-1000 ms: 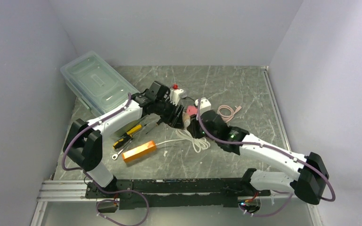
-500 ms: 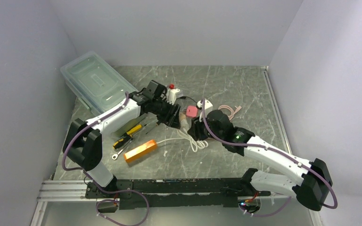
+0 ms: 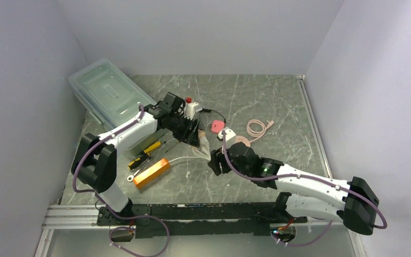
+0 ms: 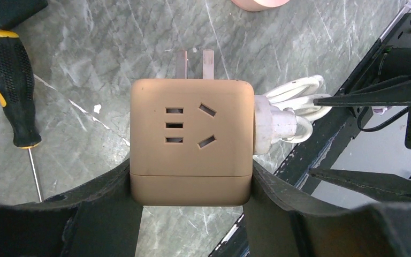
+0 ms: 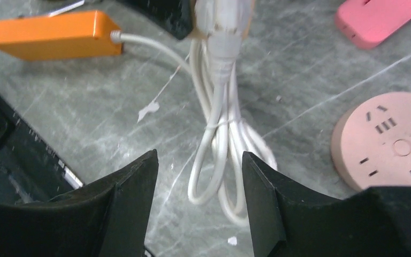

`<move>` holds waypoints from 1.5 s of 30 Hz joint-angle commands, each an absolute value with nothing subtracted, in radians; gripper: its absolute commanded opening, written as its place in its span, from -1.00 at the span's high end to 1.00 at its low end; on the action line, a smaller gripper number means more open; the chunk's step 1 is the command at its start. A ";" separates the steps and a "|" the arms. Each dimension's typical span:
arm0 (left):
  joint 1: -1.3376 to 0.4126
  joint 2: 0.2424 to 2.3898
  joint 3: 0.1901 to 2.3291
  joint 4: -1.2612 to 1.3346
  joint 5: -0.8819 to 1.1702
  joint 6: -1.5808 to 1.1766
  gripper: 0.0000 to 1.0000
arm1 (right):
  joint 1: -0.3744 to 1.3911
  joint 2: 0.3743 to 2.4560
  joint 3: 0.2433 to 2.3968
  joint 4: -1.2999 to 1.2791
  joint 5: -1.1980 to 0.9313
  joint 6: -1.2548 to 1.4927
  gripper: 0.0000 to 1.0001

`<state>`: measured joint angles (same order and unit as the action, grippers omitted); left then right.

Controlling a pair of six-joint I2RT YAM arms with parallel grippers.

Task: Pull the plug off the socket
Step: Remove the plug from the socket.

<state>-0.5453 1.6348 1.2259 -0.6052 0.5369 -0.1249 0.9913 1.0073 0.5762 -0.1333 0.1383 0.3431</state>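
A tan cube socket (image 4: 190, 139) hangs above the table with my left gripper (image 4: 190, 176) shut on its two sides. A white plug (image 4: 270, 123) sits in the cube's right face, and its bundled white cable (image 5: 219, 155) trails down onto the table to an orange power strip (image 5: 53, 35). Two metal prongs stick out of the cube's far side. My right gripper (image 5: 199, 158) is open and empty, hovering over the cable loop a little short of the plug (image 5: 219, 32). In the top view the left gripper (image 3: 197, 136) and the right gripper (image 3: 213, 162) stand close together.
A round pink socket (image 3: 239, 140), a small pink block (image 3: 217, 126) and a coiled pink cable (image 3: 257, 128) lie to the right. A clear lidded box (image 3: 109, 96), yellow-black screwdrivers (image 3: 144, 152) and a wrench (image 3: 134, 174) lie to the left.
My right gripper has opened and drawn back toward the near edge, away from the plug. The left gripper has shifted slightly left with the socket, and the orange strip slid left.
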 commanded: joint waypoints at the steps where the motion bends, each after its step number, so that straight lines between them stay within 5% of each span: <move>1: -0.558 1.632 1.226 -0.557 0.614 -0.155 1.00 | 1.010 1.034 0.592 0.052 0.338 0.316 -0.22; 13: -0.568 1.613 1.212 -0.528 0.601 -0.150 1.00 | 0.993 1.243 0.581 0.308 0.220 0.112 -0.10; 24: -0.590 1.600 1.215 -0.555 0.369 -0.095 1.00 | 0.986 1.198 0.497 0.428 0.260 0.116 1.00; 33: -0.648 1.659 1.241 -0.621 0.054 -0.049 1.00 | 0.980 1.059 0.452 0.440 0.221 0.146 1.00; 42: -0.650 1.674 1.235 -0.579 0.238 -0.052 1.00 | 0.969 1.019 0.434 0.427 0.208 0.164 1.00; 44: -0.650 1.668 1.234 -0.558 0.331 -0.055 1.00 | 0.966 1.058 0.456 0.402 0.223 0.174 0.83; 45: -0.650 1.664 1.232 -0.549 0.360 -0.057 1.00 | 0.963 1.077 0.472 0.387 0.231 0.178 0.57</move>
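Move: The white plug, stuck in the tan socket that the left hand already grips, lies about 7 cm ahead of the open right hand, 4 cm left and level with it; the socket is some 10 cm ahead and 5 cm left. The round pink socket lies roughly 6 cm ahead, 11 cm right and 9 cm lower, the small pink adapter 13 cm ahead, 2 cm right, equally low. From the left hand the plug is about 4 cm back, 2 cm right and 1 cm below. Right hand reaches about 5 cm forward, shuts on the plug's neck, draws back-right; left hand keeps the socket. ##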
